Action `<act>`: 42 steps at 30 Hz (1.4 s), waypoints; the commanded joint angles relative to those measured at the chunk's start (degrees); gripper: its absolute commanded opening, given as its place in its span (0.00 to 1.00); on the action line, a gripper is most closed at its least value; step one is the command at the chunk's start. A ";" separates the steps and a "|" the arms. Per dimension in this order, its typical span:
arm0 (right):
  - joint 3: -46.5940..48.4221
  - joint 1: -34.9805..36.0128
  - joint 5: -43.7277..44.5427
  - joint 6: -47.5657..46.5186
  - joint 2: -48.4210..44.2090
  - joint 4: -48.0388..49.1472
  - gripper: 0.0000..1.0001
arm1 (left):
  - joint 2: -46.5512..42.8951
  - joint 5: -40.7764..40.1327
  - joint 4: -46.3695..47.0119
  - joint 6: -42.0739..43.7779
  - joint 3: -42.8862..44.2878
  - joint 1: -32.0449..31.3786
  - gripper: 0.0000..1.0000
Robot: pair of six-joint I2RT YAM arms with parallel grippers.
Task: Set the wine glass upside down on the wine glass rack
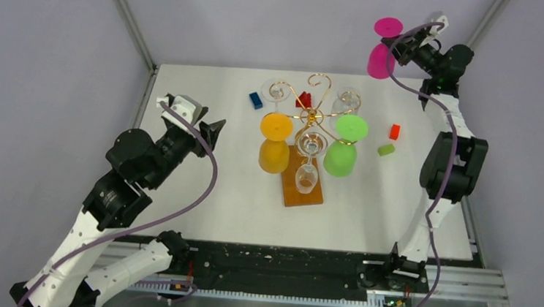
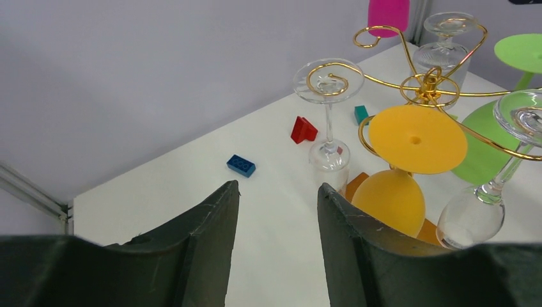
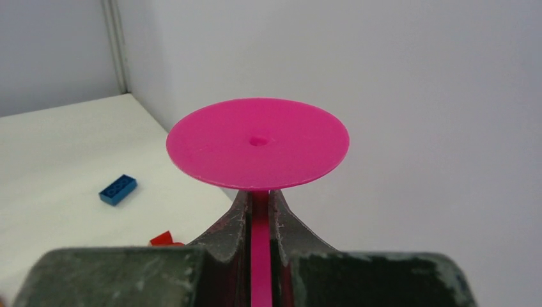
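Observation:
The gold wire wine glass rack (image 1: pixel 315 105) stands on its orange-brown wooden base (image 1: pixel 300 191) at the table's middle; it also shows in the left wrist view (image 2: pixel 427 86). Orange (image 1: pixel 275 140), green (image 1: pixel 344 144) and clear glasses (image 1: pixel 308 160) hang on it upside down. My right gripper (image 1: pixel 397 43) is shut on the stem of a pink wine glass (image 1: pixel 384 46), held upside down, foot up, high above the table's far right corner; in the right wrist view its foot (image 3: pixel 258 142) sits just past the fingertips (image 3: pixel 235 217). My left gripper (image 1: pixel 212 130) is open and empty, left of the rack.
Small bricks lie on the table: blue (image 1: pixel 256 100) and red (image 1: pixel 303 99) behind the rack, red (image 1: pixel 395 132) and green (image 1: pixel 386 149) to its right. Grey walls and metal frame posts (image 1: pixel 129 18) close in the back corners.

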 commanded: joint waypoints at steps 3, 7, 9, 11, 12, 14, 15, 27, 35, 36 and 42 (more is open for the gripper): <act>13.48 1.13 -11.79 23.89 11.88 30.06 0.00 | 0.83 -2.27 2.11 4.12 2.37 0.17 0.53; 15.14 3.36 -15.28 22.64 15.05 31.07 0.00 | 1.17 -2.67 2.64 4.92 1.24 0.18 0.53; 15.95 4.28 -15.90 23.03 16.48 31.60 0.00 | 1.26 -2.77 2.68 5.03 1.03 0.19 0.53; 16.38 5.16 -17.15 23.58 17.67 32.60 0.00 | 1.20 -2.93 2.63 5.19 0.95 0.23 0.53; 16.29 5.64 -18.07 23.81 18.02 33.33 0.00 | 1.19 -2.98 2.74 5.28 0.95 0.20 0.52; 16.10 6.56 -19.75 24.01 18.70 34.58 0.00 | 1.02 -3.14 2.80 5.40 0.82 0.24 0.53; 15.92 6.98 -20.61 24.21 18.83 35.11 0.00 | 0.97 -3.19 2.91 5.45 0.68 0.23 0.53; 11.46 10.63 -24.56 32.54 17.13 43.62 0.00 | 0.73 -3.07 3.50 6.07 -0.29 0.24 0.52; 10.86 11.56 -26.14 37.62 16.70 46.33 0.00 | 1.15 -2.51 4.17 6.20 -0.27 0.23 0.52; 10.97 11.67 -26.15 37.66 16.63 46.31 0.00 | 1.13 -2.37 4.20 6.24 -0.27 0.22 0.52; 14.56 10.19 -21.50 37.99 16.29 43.46 0.00 | 0.69 -2.27 4.43 6.21 0.21 0.20 0.52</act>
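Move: The right hand holds the upside-down pink wine glass. The rack's free far hook lies about 20 cm to its left, 12 cm back and 6 cm lower. The hanging clear glass on the right is about 12 cm left and 19 back, the clear flute 33 left and 19 back, and the green glass 14 left and 29 back, their middles roughly 15 cm lower. From the idle left hand that hook is some 23 cm ahead, 27 right and 11 lower. Still pinching the pink glass by its stem just under the foot, the right hand brings it in from beyond the rack towards the empty far hook: after a small dip forward it swings some 14 cm left, drawing back about 6 cm and sinking about as much. On the way the wrist turns roughly 40 degrees counter-clockwise, so the fingers end up pointing to the robot's left, and the travel eases off to a creep beside the hook with the fingers kept shut. ##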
